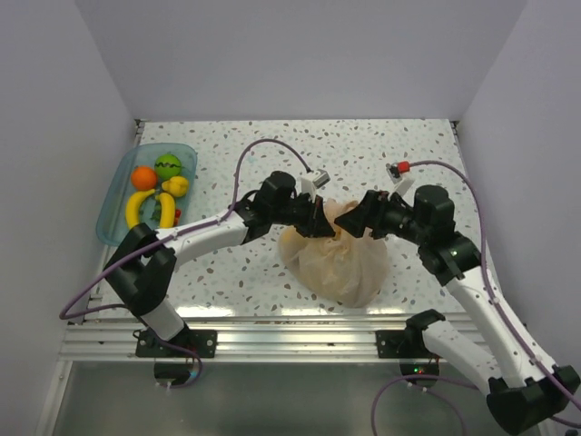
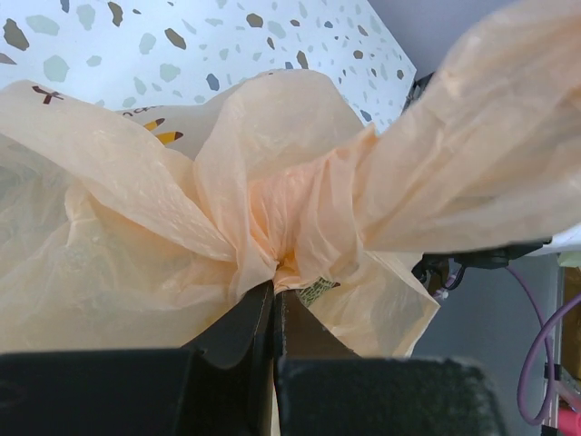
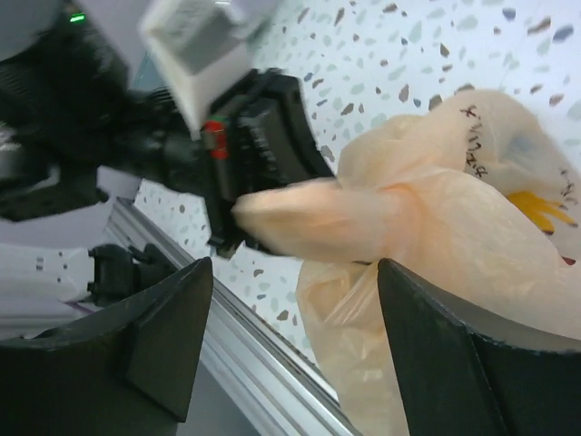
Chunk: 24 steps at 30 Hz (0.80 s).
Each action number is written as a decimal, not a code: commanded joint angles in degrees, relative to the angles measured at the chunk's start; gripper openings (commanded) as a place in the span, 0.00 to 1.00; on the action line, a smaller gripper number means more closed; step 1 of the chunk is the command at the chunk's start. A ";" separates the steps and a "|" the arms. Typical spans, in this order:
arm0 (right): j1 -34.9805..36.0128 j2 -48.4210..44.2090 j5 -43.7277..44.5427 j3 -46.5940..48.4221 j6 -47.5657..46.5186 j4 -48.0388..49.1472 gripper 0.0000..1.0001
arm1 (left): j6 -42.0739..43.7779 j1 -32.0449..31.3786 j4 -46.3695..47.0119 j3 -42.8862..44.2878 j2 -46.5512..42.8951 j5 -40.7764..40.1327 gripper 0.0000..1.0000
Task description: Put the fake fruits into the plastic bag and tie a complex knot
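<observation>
The peach-orange plastic bag (image 1: pixel 338 261) sits bulging at the table's middle front. Its handles are twisted together at the neck into a knot (image 2: pixel 292 216), with two tails fanning out left and right. My left gripper (image 1: pixel 319 221) is shut on the bag's gathered plastic just below that knot (image 2: pixel 275 289). My right gripper (image 1: pixel 357 222) faces it from the right and stands open (image 3: pixel 295 265); one handle tail (image 3: pixel 331 211) runs across just above its gap, touching neither finger. Fake fruits lie in the blue tray: an orange (image 1: pixel 142 177), a green ball (image 1: pixel 168 165), a yellow piece (image 1: pixel 176 186) and bananas (image 1: pixel 143 208).
The clear blue tray (image 1: pixel 115 195) stands at the far left by the wall. White walls close in the table on the left, back and right. An aluminium rail (image 1: pixel 272 329) runs along the near edge, just in front of the bag. Purple cables arc over both arms.
</observation>
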 commanded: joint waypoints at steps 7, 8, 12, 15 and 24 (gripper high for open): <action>-2.83 -8.05 5.55 14.34 -24.75 -22.13 0.52 | 2.27 0.41 1.48 -0.93 -3.14 1.65 0.00; -4.32 -7.97 6.71 14.87 -25.45 -22.22 0.48 | 2.44 0.41 1.57 -1.02 -3.40 1.82 0.00; -9.59 -2.27 5.32 17.50 -28.26 -23.80 0.24 | 2.62 0.41 1.40 -1.37 -4.45 2.35 0.00; -16.71 5.63 -4.95 18.12 -30.72 -23.89 0.18 | 2.10 0.41 2.10 -1.46 -4.89 3.05 0.00; -18.13 19.97 -27.52 17.87 -35.56 -21.26 0.15 | 0.51 0.32 3.68 -1.29 -5.51 7.18 0.00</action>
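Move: The bag's loose end rises from the left gripper, its middle about 1 cm ahead of the right hand, 3 cm to its left and 4 cm below. The gathered neck, pinched in the left gripper, is some 9 cm below the right hand, 1 cm ahead and 3 cm left; the full bag body hangs some 5 cm back and 17 cm below. From the left hand, the loose end is about 1 cm back, 2 cm right and 5 cm above. The right hand, already open and free of the plastic, backs off and rises about 7 cm while swinging right, then sweeps some 8 cm forward and sinks about 10 cm, coming down just right of the bag's loose end, rolled left side down, with a small drift back left at the last and the fingers drawn nearly shut. The left hand keeps its pinch on the gathered neck throughout, easing up and slightly back by about 2 cm. ##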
